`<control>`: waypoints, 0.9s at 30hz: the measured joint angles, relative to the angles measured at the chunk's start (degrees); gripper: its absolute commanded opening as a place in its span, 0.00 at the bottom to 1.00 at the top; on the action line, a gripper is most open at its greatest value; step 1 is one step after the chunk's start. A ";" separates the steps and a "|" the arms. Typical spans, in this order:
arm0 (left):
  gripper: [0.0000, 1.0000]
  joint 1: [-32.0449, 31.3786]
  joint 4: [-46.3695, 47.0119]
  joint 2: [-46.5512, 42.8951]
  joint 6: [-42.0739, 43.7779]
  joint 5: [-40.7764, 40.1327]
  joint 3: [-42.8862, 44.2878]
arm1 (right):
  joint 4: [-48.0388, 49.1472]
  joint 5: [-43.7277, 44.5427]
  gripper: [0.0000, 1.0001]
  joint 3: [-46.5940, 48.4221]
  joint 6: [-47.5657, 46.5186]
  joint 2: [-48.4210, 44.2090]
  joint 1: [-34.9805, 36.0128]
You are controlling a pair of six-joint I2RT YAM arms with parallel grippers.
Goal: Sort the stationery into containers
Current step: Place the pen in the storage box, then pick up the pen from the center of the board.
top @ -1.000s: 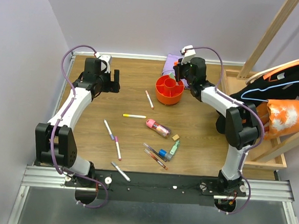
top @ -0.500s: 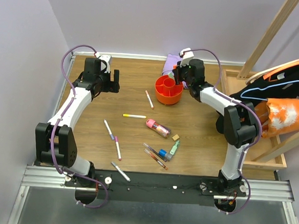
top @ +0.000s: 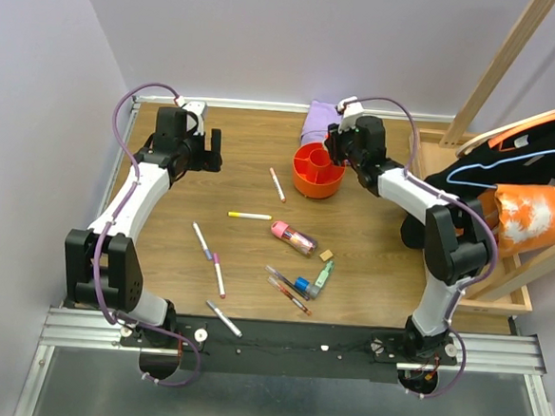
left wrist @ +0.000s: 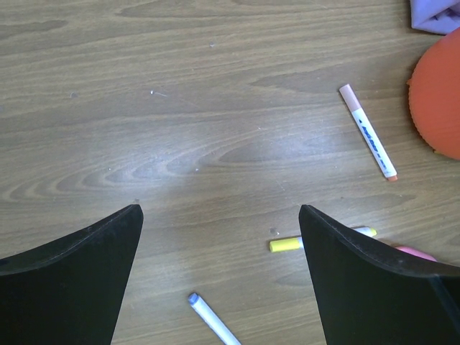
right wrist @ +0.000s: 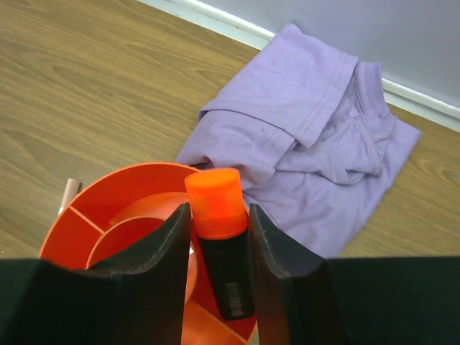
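Note:
The round orange cup (top: 318,170) with inner dividers stands at the back of the table. My right gripper (top: 337,147) hangs over its far right rim. In the right wrist view an orange highlighter (right wrist: 219,230) with a black body stands upright in a compartment of the cup (right wrist: 136,180). My right gripper (right wrist: 219,208) is open, its fingers just off the highlighter's sides. My left gripper (top: 213,151) is wide open over bare wood at the back left, holding nothing (left wrist: 221,215). Loose pens (top: 276,184) (top: 249,215) (top: 206,241), a pink tube (top: 294,236), a tan eraser (top: 327,255) and a mint highlighter (top: 323,280) lie mid-table.
A lilac cloth (top: 319,120) lies crumpled behind the cup, against the back wall. A wooden tray (top: 500,300) and a slanted wooden frame (top: 502,62) with orange and dark fabric stand off the right edge. More pens (top: 223,318) (top: 288,290) lie near the front rail.
My right gripper's jaws have parted from the orange highlighter, which now stands in the cup. The right wrist moved slightly down and toward the front. The left arm has not moved.

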 measured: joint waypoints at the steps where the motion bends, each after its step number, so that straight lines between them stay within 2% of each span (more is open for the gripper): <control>1: 0.99 0.00 0.00 -0.13 -0.02 0.02 -0.07 | -0.20 0.00 0.53 -0.17 -0.04 -0.37 0.00; 17: 0.99 -0.52 1.01 -3.23 -0.04 0.09 -2.62 | -8.50 -1.62 0.56 -0.39 0.33 -10.82 0.00; 22: 0.99 -0.94 -0.31 -5.99 0.35 0.68 -3.45 | -16.68 -8.79 0.63 -0.72 -3.06 -17.14 -0.04; 25: 0.99 -1.36 -1.14 -6.88 1.14 1.03 -3.48 | -21.20 -9.88 0.67 -1.64 -1.40 -20.48 0.07; 27: 0.99 -1.99 -1.75 -7.06 1.33 1.11 -3.48 | -25.42 -8.96 0.81 -1.66 2.62 -21.42 0.07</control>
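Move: The orange-and-black pen stands between the part-opened right fingers, its middle about 1 cm ahead of the hand point and 3 cm below it. The storage box's centre is roughly 2 cm back, 5 cm left and 5 cm lower. The green highlighter is some 3 cm ahead and 1 cm left; the purple cloth lies about 13 cm straight ahead. From the left hand the pen is some 9 cm ahead and 36 cm right. Open the right gripper wider to clear the pen, lifting the hand about 5 cm with a slight drift back. Then draw it back faster, still rising, to end some 10 cm back and 8 cm up, away from the storage box, turning slightly counter-clockwise and tipping the fingers down at the end. Ease the open left gripper back about 3 cm and slightly up. ##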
